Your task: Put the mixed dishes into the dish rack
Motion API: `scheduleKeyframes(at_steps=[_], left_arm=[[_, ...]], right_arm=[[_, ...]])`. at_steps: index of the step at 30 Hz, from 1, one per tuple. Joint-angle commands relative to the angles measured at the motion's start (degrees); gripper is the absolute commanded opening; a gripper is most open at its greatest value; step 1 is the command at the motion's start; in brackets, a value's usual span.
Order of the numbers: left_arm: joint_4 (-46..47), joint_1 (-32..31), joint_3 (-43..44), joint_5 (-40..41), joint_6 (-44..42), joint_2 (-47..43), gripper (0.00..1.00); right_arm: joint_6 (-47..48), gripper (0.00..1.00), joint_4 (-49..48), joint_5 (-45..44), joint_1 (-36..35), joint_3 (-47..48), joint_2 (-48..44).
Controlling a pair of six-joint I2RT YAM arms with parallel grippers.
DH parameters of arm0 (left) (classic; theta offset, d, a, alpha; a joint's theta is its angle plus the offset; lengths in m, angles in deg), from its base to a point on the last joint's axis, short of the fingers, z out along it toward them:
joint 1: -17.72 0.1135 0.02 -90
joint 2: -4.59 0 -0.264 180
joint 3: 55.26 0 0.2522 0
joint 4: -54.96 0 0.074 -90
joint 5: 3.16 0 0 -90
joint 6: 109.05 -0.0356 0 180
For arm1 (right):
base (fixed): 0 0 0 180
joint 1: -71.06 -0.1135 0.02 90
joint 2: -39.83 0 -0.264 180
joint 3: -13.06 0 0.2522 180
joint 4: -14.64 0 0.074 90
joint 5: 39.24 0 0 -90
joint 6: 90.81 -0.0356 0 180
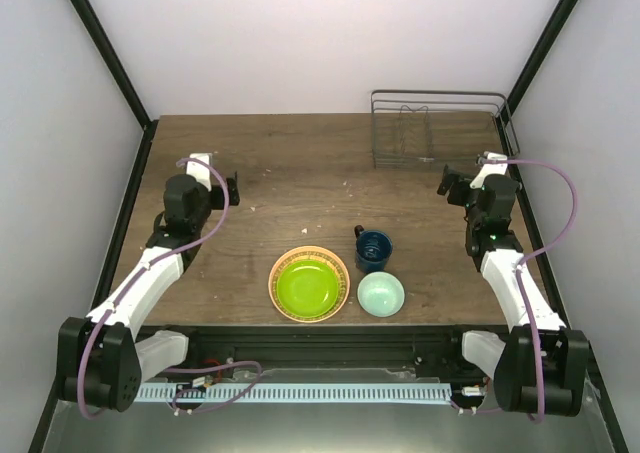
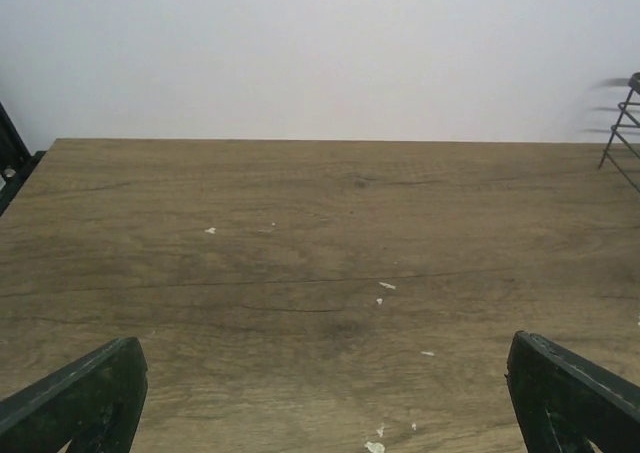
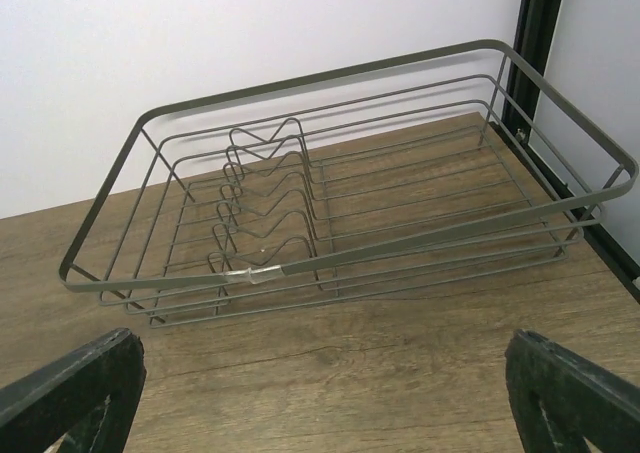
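A lime-green plate (image 1: 308, 285) lies on an orange woven-patterned plate (image 1: 274, 285) near the table's front edge. Right of them stand a dark blue mug (image 1: 374, 250) and a pale mint bowl (image 1: 381, 294). The empty wire dish rack (image 1: 440, 95) sits at the back right. It fills the right wrist view (image 3: 391, 244), and its corner (image 2: 622, 133) shows at the edge of the left wrist view. My left gripper (image 1: 233, 187) (image 2: 325, 398) hangs open over bare wood at the left. My right gripper (image 1: 446, 184) (image 3: 325, 398) is open just in front of the rack. Neither holds anything.
The wooden table (image 1: 290, 173) has small pale flecks (image 2: 386, 286) on it. Black frame posts (image 1: 110, 53) run up both sides, and one (image 3: 535, 33) stands close behind the rack's right end. White walls close in the back and sides.
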Motion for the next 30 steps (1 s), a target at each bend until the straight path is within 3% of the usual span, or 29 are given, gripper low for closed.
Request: scheduleKeyframes(at_steps=[1,9,14,19,24,30], left_arm=[[0.4,-0.2,1.1,1.7,-0.1,0.3,1.0],[0.7,-1.0,3.1,1.8,3.5,2.5,1.0],[3.9,-9.8,5.6,8.0,-3.4,5.6,1.0],[-4.9,-11.2,20.5,-1.9,-1.3,15.4,1.0],[-12.4,-14.6,40.3,-2.6,-1.3,28.9,1.0],[-13.5,-20.7,54.2,1.6,-3.0,43.1,1.0]], right_arm=[[-0.1,1.0,-0.2,-0.9,-0.7,0.7,-0.2],[-1.2,1.0,1.8,-2.1,-0.7,2.0,0.6],[-2.1,1.0,4.5,-3.7,-0.7,4.2,2.1],[-2.8,1.0,8.2,-6.0,-0.7,6.3,2.2],[-4.4,1.0,11.5,-8.0,-0.7,6.7,-0.1],[-6.1,1.0,13.6,-6.5,-0.7,6.8,-2.2]])
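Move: Behind and to the right of the left hand lies the green plate on the patterned plate, about 20 cm back, 22 cm right and 20 cm below. From that hand, the mug is roughly 13 cm back and 36 cm right, the bowl 21 cm back and 37 cm right; the dish rack's middle is some 16 cm ahead and 55 cm right. From the right hand, the green plate is about 20 cm back and 34 cm left. Swinging to the right and forward, the open, empty left hand hardly stirs at first, then speeds up over bare table towards the rack's left end: about 19 cm right, 12 cm forward and 9 cm up, its wrist turning clockwise some 20 degrees. The right hand, also open and empty, eases about 2 cm right and slightly back, tipping a little down and turning slightly clockwise. ##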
